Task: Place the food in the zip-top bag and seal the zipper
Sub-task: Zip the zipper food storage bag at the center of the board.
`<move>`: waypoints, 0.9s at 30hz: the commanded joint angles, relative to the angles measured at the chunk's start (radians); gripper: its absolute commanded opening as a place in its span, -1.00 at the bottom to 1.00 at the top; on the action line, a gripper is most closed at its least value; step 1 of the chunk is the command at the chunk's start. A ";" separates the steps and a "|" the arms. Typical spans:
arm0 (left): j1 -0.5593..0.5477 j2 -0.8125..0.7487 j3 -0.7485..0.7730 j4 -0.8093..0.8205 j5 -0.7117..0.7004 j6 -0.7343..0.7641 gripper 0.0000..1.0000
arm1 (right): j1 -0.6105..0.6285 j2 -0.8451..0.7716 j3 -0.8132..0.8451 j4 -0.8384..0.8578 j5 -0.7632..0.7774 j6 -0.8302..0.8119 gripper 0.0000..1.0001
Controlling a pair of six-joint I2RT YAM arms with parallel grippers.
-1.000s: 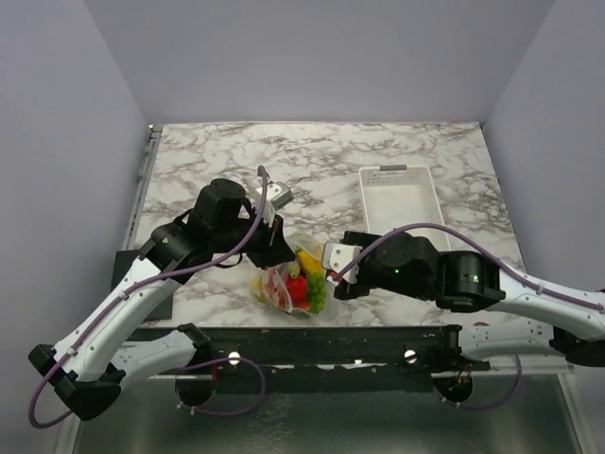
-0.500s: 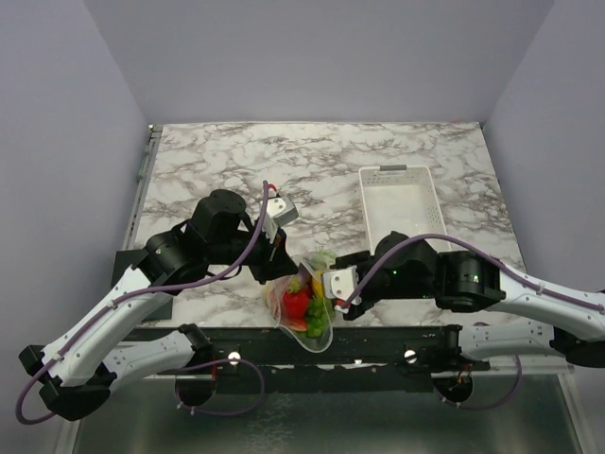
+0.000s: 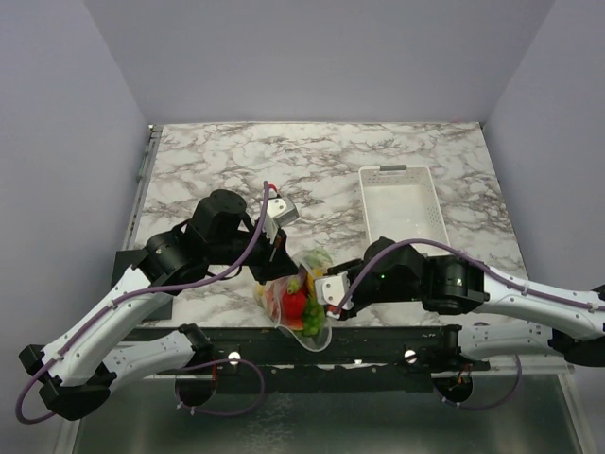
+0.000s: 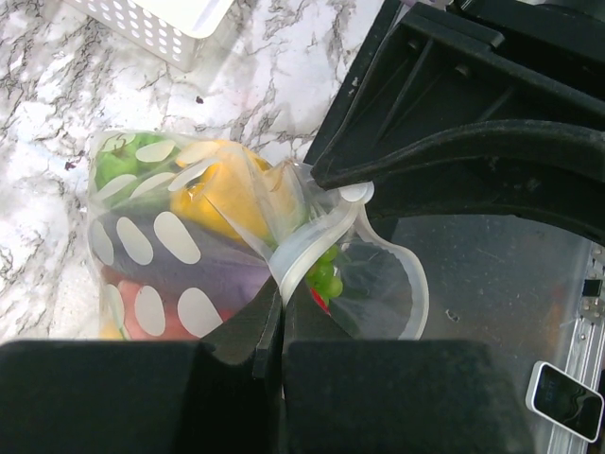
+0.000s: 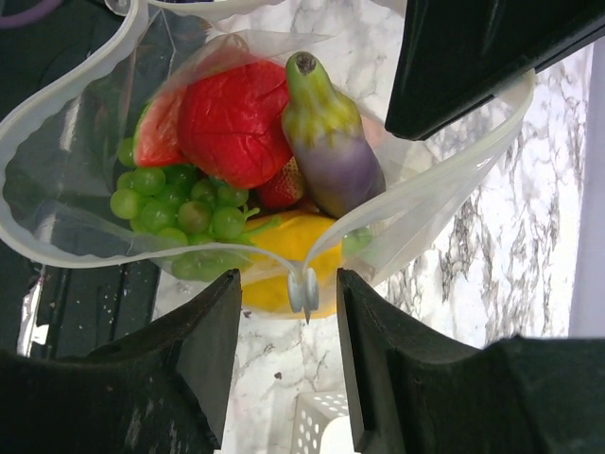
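The zip-top bag (image 3: 301, 305) hangs open-mouthed at the table's near edge, between both arms. The food is inside it: a red watermelon slice (image 5: 232, 123), green grapes (image 5: 180, 203), a purple piece (image 5: 331, 151) and a yellow bell pepper (image 5: 284, 255). My left gripper (image 4: 281, 317) is shut on one end of the whitish zipper (image 4: 312, 236). My right gripper (image 5: 287, 279) is open and straddles the zipper's other end (image 5: 302, 284), with a gap on both sides. From above, the left gripper (image 3: 276, 268) is at the bag's left and the right gripper (image 3: 326, 288) at its right.
A white rectangular basket (image 3: 402, 203) stands on the marble table (image 3: 217, 161) behind the right arm, and its corner shows in both wrist views (image 4: 151, 19) (image 5: 317, 426). A black rail (image 3: 378, 342) runs along the table's front edge, under the bag.
The left gripper has pulled the bag slightly toward the table's front edge. The right gripper has moved left onto the bag's end, and its jaws have narrowed.
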 commanded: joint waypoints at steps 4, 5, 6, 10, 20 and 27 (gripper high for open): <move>-0.006 -0.010 0.038 0.029 0.035 0.006 -1.00 | -0.005 0.014 -0.014 0.106 0.008 -0.022 -0.17; -0.006 -0.008 0.038 0.029 0.037 0.007 -1.00 | -0.004 0.016 -0.012 0.109 0.011 -0.023 -0.34; -0.005 -0.009 0.038 0.029 0.040 0.006 -1.00 | -0.004 0.019 -0.011 0.109 0.017 -0.023 -0.57; -0.006 -0.015 0.038 0.029 0.040 0.005 -1.00 | -0.005 0.009 -0.006 0.102 0.042 -0.024 -0.99; -0.005 -0.009 0.016 0.008 -0.068 -0.014 -1.00 | -0.005 -0.049 0.083 0.084 0.103 0.018 -0.99; -0.006 0.012 0.020 -0.010 -0.213 -0.032 -0.90 | -0.005 -0.026 0.162 0.070 0.142 0.082 -0.99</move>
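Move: The near end of the bag's zipper, with its pale tab, sits between the right hand's half-open fingertips, about 1 cm forward and 1 cm to the left of that hand, some 1 cm above it. Inside the open bag, the eggplant lies roughly 7 cm to the right hand's left, level with it forward and 6 cm below; the red pepper is 7 cm left, 4 cm back and 8 cm below, and the grapes 4 cm left, 5 cm back and 9 cm below. The left hand, still pinching the zipper's other end, has that tab about 8 cm to its right, 2 cm back and 2 cm lower. The right hand eases about 1 cm left onto the zipper's near end and shuts its half-open fingers on the rim by the tab, pinching it, then lifts it some 5 cm with a slight drift back to the right and a tilt of around 10 degrees. The left hand keeps its pinch on the other end of the zipper, holding still through the right hand's grasp and then easing about 1.5 cm forward as the bag comes up. ##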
